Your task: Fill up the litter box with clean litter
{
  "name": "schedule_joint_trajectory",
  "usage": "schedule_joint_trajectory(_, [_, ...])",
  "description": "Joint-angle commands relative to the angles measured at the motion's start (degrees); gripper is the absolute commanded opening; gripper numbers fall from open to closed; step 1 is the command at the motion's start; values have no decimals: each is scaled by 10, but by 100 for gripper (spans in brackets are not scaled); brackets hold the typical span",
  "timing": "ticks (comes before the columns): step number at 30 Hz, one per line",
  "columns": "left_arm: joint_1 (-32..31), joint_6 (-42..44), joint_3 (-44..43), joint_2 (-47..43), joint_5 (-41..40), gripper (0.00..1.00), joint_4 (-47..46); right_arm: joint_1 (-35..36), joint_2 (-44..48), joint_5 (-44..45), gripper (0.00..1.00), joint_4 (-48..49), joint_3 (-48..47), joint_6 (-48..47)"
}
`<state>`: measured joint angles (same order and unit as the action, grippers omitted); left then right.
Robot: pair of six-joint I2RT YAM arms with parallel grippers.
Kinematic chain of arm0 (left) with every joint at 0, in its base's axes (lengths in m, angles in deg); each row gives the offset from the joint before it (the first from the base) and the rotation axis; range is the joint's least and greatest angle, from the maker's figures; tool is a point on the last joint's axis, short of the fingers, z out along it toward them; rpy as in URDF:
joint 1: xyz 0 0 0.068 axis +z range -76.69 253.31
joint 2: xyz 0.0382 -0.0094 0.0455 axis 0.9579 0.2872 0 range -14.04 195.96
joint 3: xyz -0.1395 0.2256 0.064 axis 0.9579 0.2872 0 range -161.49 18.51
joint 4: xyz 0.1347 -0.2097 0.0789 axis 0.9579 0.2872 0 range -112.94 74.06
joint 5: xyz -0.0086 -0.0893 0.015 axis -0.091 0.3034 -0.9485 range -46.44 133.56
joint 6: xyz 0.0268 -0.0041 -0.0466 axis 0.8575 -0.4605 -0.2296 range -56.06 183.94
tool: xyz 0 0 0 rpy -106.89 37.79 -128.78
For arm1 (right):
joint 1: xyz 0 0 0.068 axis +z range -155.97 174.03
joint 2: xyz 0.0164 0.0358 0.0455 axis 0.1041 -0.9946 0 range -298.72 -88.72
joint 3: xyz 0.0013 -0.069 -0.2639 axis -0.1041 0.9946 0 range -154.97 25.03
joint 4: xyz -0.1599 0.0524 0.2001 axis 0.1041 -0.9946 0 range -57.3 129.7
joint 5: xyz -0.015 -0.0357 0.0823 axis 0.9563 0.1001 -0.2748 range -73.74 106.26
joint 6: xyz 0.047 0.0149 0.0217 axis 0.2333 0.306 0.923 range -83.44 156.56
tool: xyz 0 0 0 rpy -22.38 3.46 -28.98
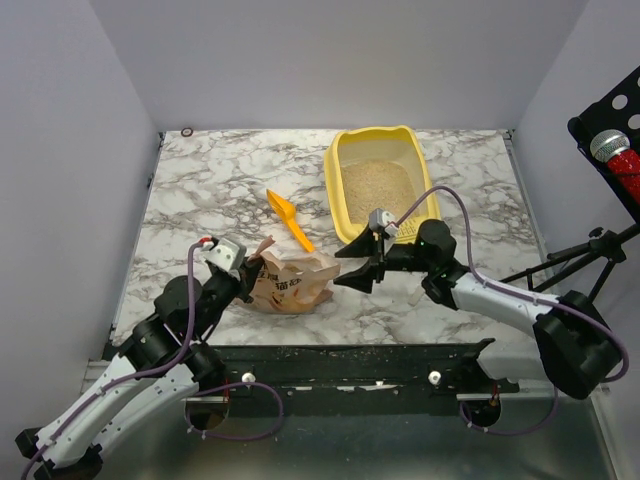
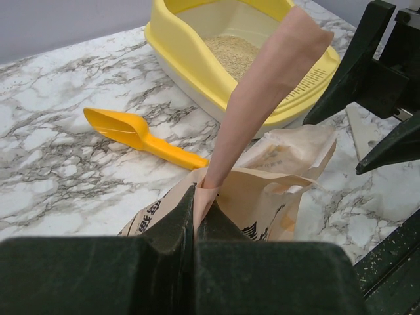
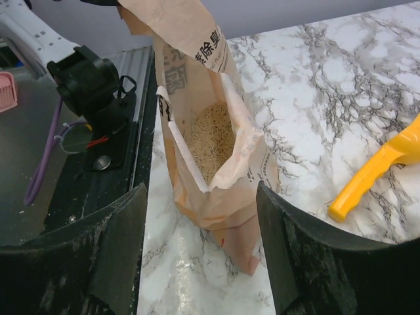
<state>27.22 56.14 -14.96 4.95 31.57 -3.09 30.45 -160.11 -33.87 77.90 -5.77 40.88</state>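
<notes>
The yellow litter box (image 1: pixel 335 190) stands at the back right with a layer of clean litter (image 1: pixel 378 188) in it; the left wrist view shows its rim (image 2: pixel 177 46) and the grains (image 2: pixel 230 51). A pinkish-tan bag (image 1: pixel 290 283) lies on the marble near the front. My left gripper (image 2: pixel 195 197) is shut on a folded strip of the bag's edge (image 2: pixel 262 98). My right gripper (image 3: pixel 201 197) stands open, facing the bag's open mouth, its fingers apart from the bag (image 3: pixel 216 203). More litter (image 3: pixel 211 141) shows inside the bag.
An orange scoop (image 1: pixel 290 220) lies between the bag and the litter box. A black rail (image 1: pixel 350 360) with scattered grains runs along the near edge. A microphone stand (image 1: pixel 610 150) is off the table at the right. A small ring (image 1: pixel 187 131) lies at the back left.
</notes>
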Motion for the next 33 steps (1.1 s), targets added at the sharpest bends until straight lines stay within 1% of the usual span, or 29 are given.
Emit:
schedule_joint_trajectory(1, [-1,-15,-11,-25,-24,0,-66,4,-48,-40,75,143,-1,61])
schedule_joint_trajectory(4, [-1,-13,-8,-32,-30,0,-65,4,-77,-50,75,222,0,110])
schedule_joint_trajectory(8, [-1,-8,-7,-35,-33,0,-66,7,-107,-51,75,257,-15,140])
schedule_joint_trajectory(18, [-1,-6,-7,-38,-34,0,-65,22,-159,-45,74,282,-31,161])
schedule_joint_trajectory(27, [0,-2,-6,-37,-37,0,-64,41,-204,-47,75,323,-51,190])
schedule_joint_trajectory(33, [0,-1,-5,-39,-37,0,-64,51,-227,-45,72,337,-67,204])
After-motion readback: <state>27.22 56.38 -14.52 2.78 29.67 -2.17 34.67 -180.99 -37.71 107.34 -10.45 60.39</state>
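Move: The right hand's open fingers face the paper bag's near open edge, about 5 cm to its left, level fore and aft and some 2 cm lower. The yellow scoop lies about 14 cm left, 11 cm ahead and 15 cm below; the litter box is 11 cm right, 19 cm ahead and 12 cm below. From the left hand, still pinching the bag's top flap, that edge is 14 cm right, 6 cm below, straight ahead 0. The right hand, fingers kept open, eases about 5 cm left onto the bag's open edge, turning some 15 degrees. ##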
